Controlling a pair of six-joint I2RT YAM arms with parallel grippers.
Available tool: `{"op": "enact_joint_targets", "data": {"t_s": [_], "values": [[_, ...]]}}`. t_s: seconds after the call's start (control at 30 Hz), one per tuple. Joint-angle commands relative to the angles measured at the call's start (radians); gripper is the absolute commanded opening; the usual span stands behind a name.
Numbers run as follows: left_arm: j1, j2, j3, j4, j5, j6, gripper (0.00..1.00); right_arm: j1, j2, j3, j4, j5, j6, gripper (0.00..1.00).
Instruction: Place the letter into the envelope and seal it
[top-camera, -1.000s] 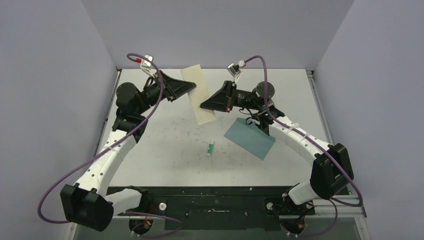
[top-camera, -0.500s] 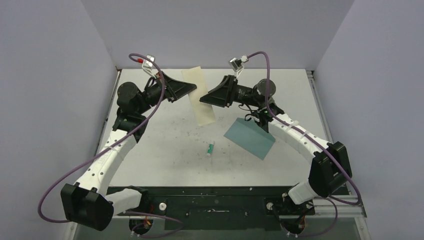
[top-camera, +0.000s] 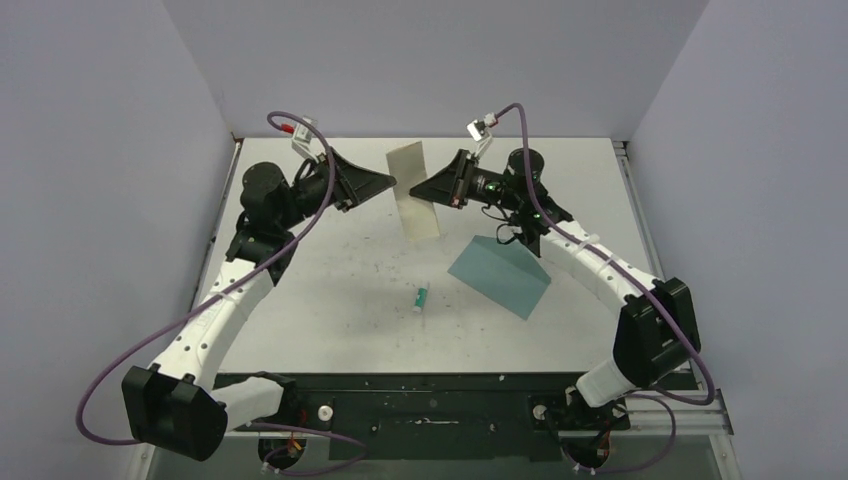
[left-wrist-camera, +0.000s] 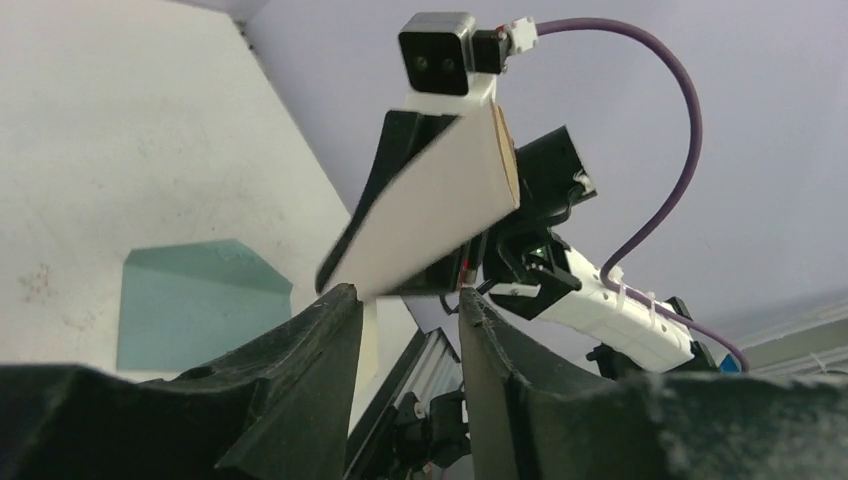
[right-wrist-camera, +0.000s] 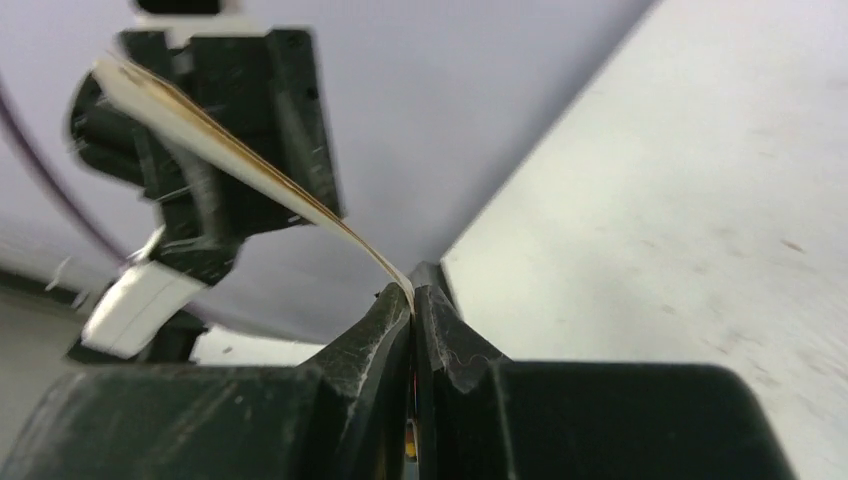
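Note:
The letter (top-camera: 415, 192) is a tan sheet with pale edges, held up in the air over the back of the table between the two arms. My right gripper (top-camera: 414, 191) is shut on its right edge; in the right wrist view the jaws (right-wrist-camera: 412, 296) pinch the thin sheet (right-wrist-camera: 230, 150), which fans out to the upper left. My left gripper (top-camera: 392, 180) points at the sheet's left side. Its fingers (left-wrist-camera: 405, 296) stand apart with nothing between them, and the letter (left-wrist-camera: 440, 200) hangs just beyond the tips. The teal envelope (top-camera: 500, 278) lies flat on the table below the right arm and also shows in the left wrist view (left-wrist-camera: 195, 300).
A small white-and-green stick (top-camera: 422, 297) lies on the table in front of the envelope's left corner. The white table (top-camera: 330, 290) is walled by grey panels at the back and sides. The two arm bases stand on a black rail (top-camera: 430, 405) at the near edge.
The left jaws have opened off the letter and the right jaws have shut on it. The sheet has swung a little right and stands more upright. The right wrist sank slightly.

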Motion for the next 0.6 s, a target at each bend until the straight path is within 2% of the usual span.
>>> {"op": "enact_joint_targets", "data": {"t_s": [0.0, 0.1, 0.17, 0.3, 0.4, 0.57], "values": [[-0.02, 0.026, 0.047, -0.284, -0.068, 0.148, 0.45, -0.098, -0.084, 0.086, -0.512, 0.208, -0.376, 0.05], [-0.082, 0.076, 0.043, -0.458, -0.184, 0.214, 0.6, -0.17, -0.109, 0.107, -0.811, 0.415, -0.576, 0.05], [-0.145, 0.11, 0.022, -0.488, -0.264, 0.204, 0.65, -0.236, -0.125, 0.088, -0.913, 0.538, -0.64, 0.05], [-0.293, 0.228, -0.014, -0.44, -0.359, 0.123, 0.72, -0.393, -0.154, 0.027, -1.001, 0.801, -0.686, 0.05], [-0.384, 0.364, -0.004, -0.381, -0.388, 0.071, 0.76, -0.463, -0.159, -0.024, -1.026, 1.011, -0.681, 0.05], [-0.484, 0.603, 0.105, -0.356, -0.389, -0.024, 0.79, -0.509, -0.147, -0.1, -1.088, 1.167, -0.662, 0.05]]}}
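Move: Down on the table, the envelope lies about 22 cm to the right of the left hand, 3 cm farther out and some 39 cm below; the glue stick is roughly 4 cm to that hand's right, 2 cm back and 38 cm below. From the right hand, which holds the folded letter, the envelope is about 20 cm right, 5 cm ahead and 34 cm down; the glue stick is straight below, 1 cm to its right. Parting quickly, the right hand keeps its pinch on the folded letter and sweeps some 33 cm right, sinking 19 cm and arcing forward, past the envelope to its right side, turning from pointing left to forward and steeply down. The left hand, already partly open, leaves the letter and drops about 28 cm, then also rightward, towards the envelope's near-left edge, tipping down and opening wide. ##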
